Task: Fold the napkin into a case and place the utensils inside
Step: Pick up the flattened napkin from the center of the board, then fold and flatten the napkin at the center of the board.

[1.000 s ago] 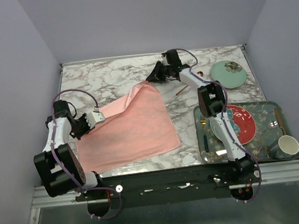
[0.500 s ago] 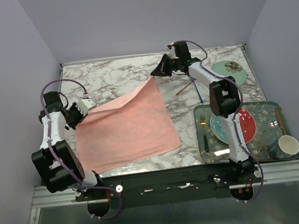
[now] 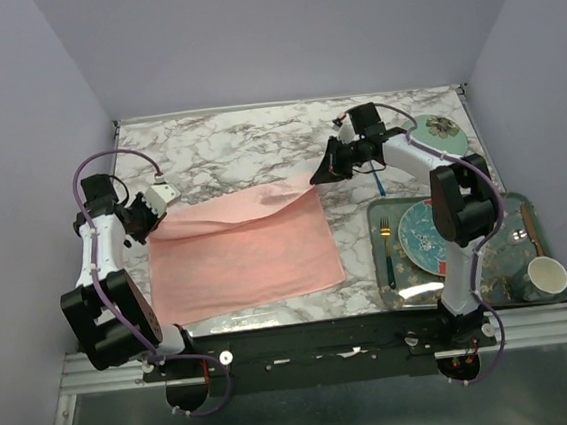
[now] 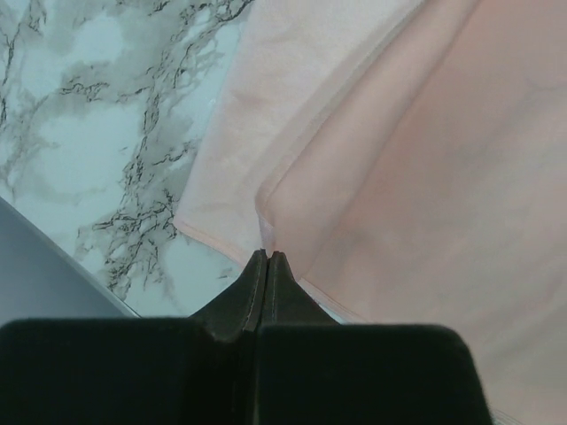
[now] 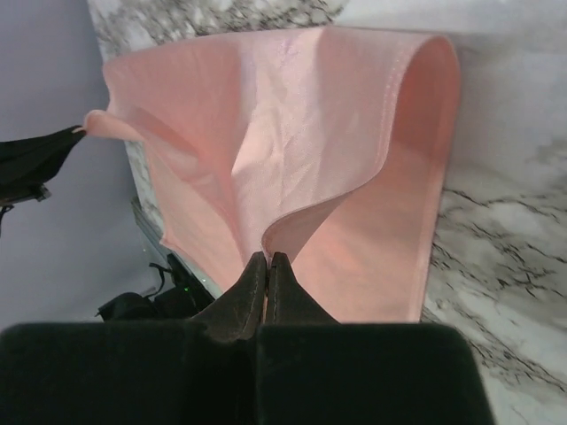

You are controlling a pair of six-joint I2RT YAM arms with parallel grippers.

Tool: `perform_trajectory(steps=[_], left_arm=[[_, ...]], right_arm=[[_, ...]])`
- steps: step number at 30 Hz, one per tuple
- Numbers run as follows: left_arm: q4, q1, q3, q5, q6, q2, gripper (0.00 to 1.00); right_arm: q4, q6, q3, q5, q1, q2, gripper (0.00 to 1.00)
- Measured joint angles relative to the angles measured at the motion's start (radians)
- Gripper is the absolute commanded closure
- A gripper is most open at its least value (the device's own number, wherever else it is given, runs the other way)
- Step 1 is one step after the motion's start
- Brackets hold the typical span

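Observation:
The salmon-pink napkin (image 3: 238, 262) lies spread on the marble, with its far edge lifted and stretched between both grippers. My left gripper (image 3: 146, 218) is shut on the far left corner; in the left wrist view the cloth (image 4: 425, 177) runs straight out of the closed tips (image 4: 267, 255). My right gripper (image 3: 318, 177) is shut on the far right corner, and the napkin (image 5: 292, 115) curls away from its closed tips (image 5: 267, 257). Of the utensils, only a slim dark blue one (image 3: 376, 179) shows on the marble, beside the right arm. No folded case is in view.
A patterned tray (image 3: 504, 257) sits at the right front with a teal plate (image 3: 422, 239), a white cup (image 3: 548, 275) and a gold-headed fork (image 3: 387, 248). A pale green plate (image 3: 448, 128) lies at the back right, partly behind the right arm.
My right gripper shut on the napkin's far right corner and pulled it nearer and to the right. The left gripper drew its corner a little up and back, and the far edge is now taut.

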Motion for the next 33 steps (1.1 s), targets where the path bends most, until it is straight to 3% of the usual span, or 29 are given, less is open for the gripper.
perform_trajectory(steps=[6,13,20,26,33], left_arm=[[0.073,-0.029,0.029,0.010,-0.132,0.059,1.00],[0.200,-0.057,0.266,0.021,-0.354,0.315,1.00],[0.274,-0.082,0.475,0.016,-0.468,0.455,1.00],[0.266,-0.082,0.516,0.022,-0.432,0.472,1.00],[0.131,-0.079,0.348,0.048,-0.201,0.323,1.00]], right_arm=[[-0.054,-0.033,0.064,0.037,-0.042,0.009,0.99],[-0.064,-0.067,0.417,0.091,-0.098,0.142,0.99],[-0.082,-0.085,0.547,0.134,-0.108,0.230,0.99],[-0.099,-0.086,0.511,0.131,-0.108,0.219,0.99],[-0.134,-0.127,0.160,0.086,-0.105,0.003,0.99]])
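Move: Both grippers already pinch the napkin, some 7 cm above the board. Its spread body centres about 8 cm back and 24 cm right of the left hand. The left hand's bare board lies some 18 cm straight ahead. From the right hand, bare board is 14 cm ahead and 4 cm right, the spread napkin 19 cm back and 21 cm left, the wooden spoon 10 cm ahead and 12 cm right, and the blue utensil 7 cm ahead and 17 cm right. Keep both grippers shut on the napkin and swing them forward together over the bare board, left about 18 cm and rising a little, right 14 cm, climbing and drifting right while its fingers tip up some 20 degrees. Then draw both back towards the bases, right farther than left, still holding the cloth off the board and spreading the hands to tighten it. ##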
